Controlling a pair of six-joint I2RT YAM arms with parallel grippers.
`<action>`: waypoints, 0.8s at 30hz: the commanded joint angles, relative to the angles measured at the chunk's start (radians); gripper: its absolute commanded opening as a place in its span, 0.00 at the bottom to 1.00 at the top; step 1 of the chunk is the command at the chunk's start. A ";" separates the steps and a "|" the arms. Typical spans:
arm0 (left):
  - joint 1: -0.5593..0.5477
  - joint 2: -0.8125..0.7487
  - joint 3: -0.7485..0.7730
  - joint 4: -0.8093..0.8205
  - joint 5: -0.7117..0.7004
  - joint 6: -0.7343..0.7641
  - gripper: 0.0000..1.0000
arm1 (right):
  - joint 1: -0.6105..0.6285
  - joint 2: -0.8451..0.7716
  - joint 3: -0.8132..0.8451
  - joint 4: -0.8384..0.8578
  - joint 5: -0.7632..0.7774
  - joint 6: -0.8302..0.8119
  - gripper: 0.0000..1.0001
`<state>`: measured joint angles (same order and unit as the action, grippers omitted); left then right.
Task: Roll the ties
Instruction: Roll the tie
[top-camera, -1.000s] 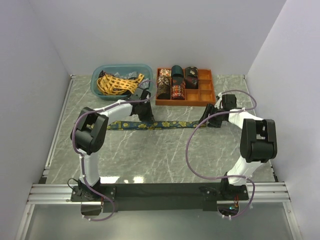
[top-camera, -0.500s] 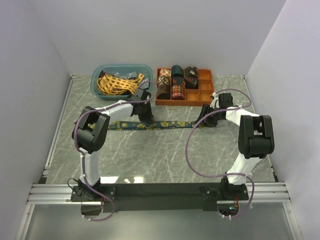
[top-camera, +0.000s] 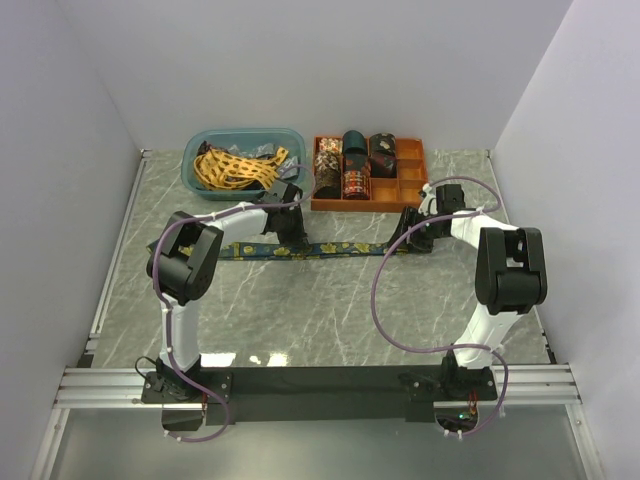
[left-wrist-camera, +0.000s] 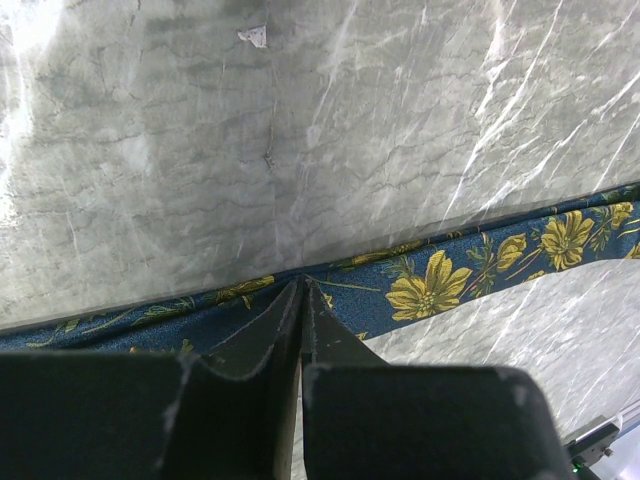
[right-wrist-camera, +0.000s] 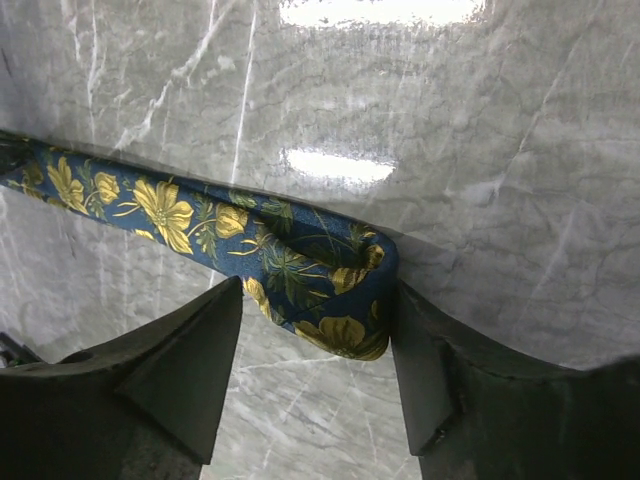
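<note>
A dark blue tie (top-camera: 335, 249) with yellow flowers lies stretched left to right across the marble table. My left gripper (top-camera: 289, 241) is shut, its tips (left-wrist-camera: 302, 285) resting on the tie (left-wrist-camera: 440, 285) near its far edge. I see no cloth between the fingers. My right gripper (top-camera: 406, 239) is open and straddles the tie's right end, which is folded back into a small loop (right-wrist-camera: 345, 295). The right finger (right-wrist-camera: 420, 350) touches the fold. The left finger (right-wrist-camera: 200, 350) stands just clear of the tie's near edge.
A blue bin (top-camera: 192, 158) at the back left holds a yellow latticed tie (top-camera: 230, 168) and darker ones. Beside it an orange compartment tray (top-camera: 412, 187) holds several rolled ties (top-camera: 354, 163). White walls close in on both sides. Purple cables loop by each arm.
My right arm has shifted a little to the left and back, bringing its gripper onto the tie's folded end. The left gripper has stayed shut on the same spot.
</note>
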<state>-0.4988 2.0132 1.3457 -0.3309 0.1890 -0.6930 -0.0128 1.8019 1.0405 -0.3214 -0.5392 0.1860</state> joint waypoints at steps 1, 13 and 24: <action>-0.004 0.016 -0.025 0.012 -0.013 0.004 0.09 | 0.002 0.013 -0.003 -0.024 0.012 0.003 0.68; -0.009 0.019 -0.037 0.018 -0.011 -0.002 0.08 | -0.004 0.001 0.003 -0.034 0.028 0.015 0.46; -0.009 0.022 -0.033 0.000 -0.026 0.001 0.08 | 0.080 -0.042 0.104 -0.134 0.272 0.013 0.09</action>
<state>-0.5007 2.0132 1.3327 -0.2981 0.1925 -0.6968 0.0402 1.8088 1.0832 -0.4141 -0.3878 0.2115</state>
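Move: The folded end of the tie sits right between the right hand's open fingertips, about 1 cm below and 1 cm to the left of the hand point. The orange tray's middle is some 20 cm ahead and 11 cm left of the right hand. The left hand, its fingertips down on the tie, has that folded end about 25 cm to its right, level with it fore and aft. The right hand sinks about 1 cm and shuts, pinching the tie's folded end; the left stays on the tie. ##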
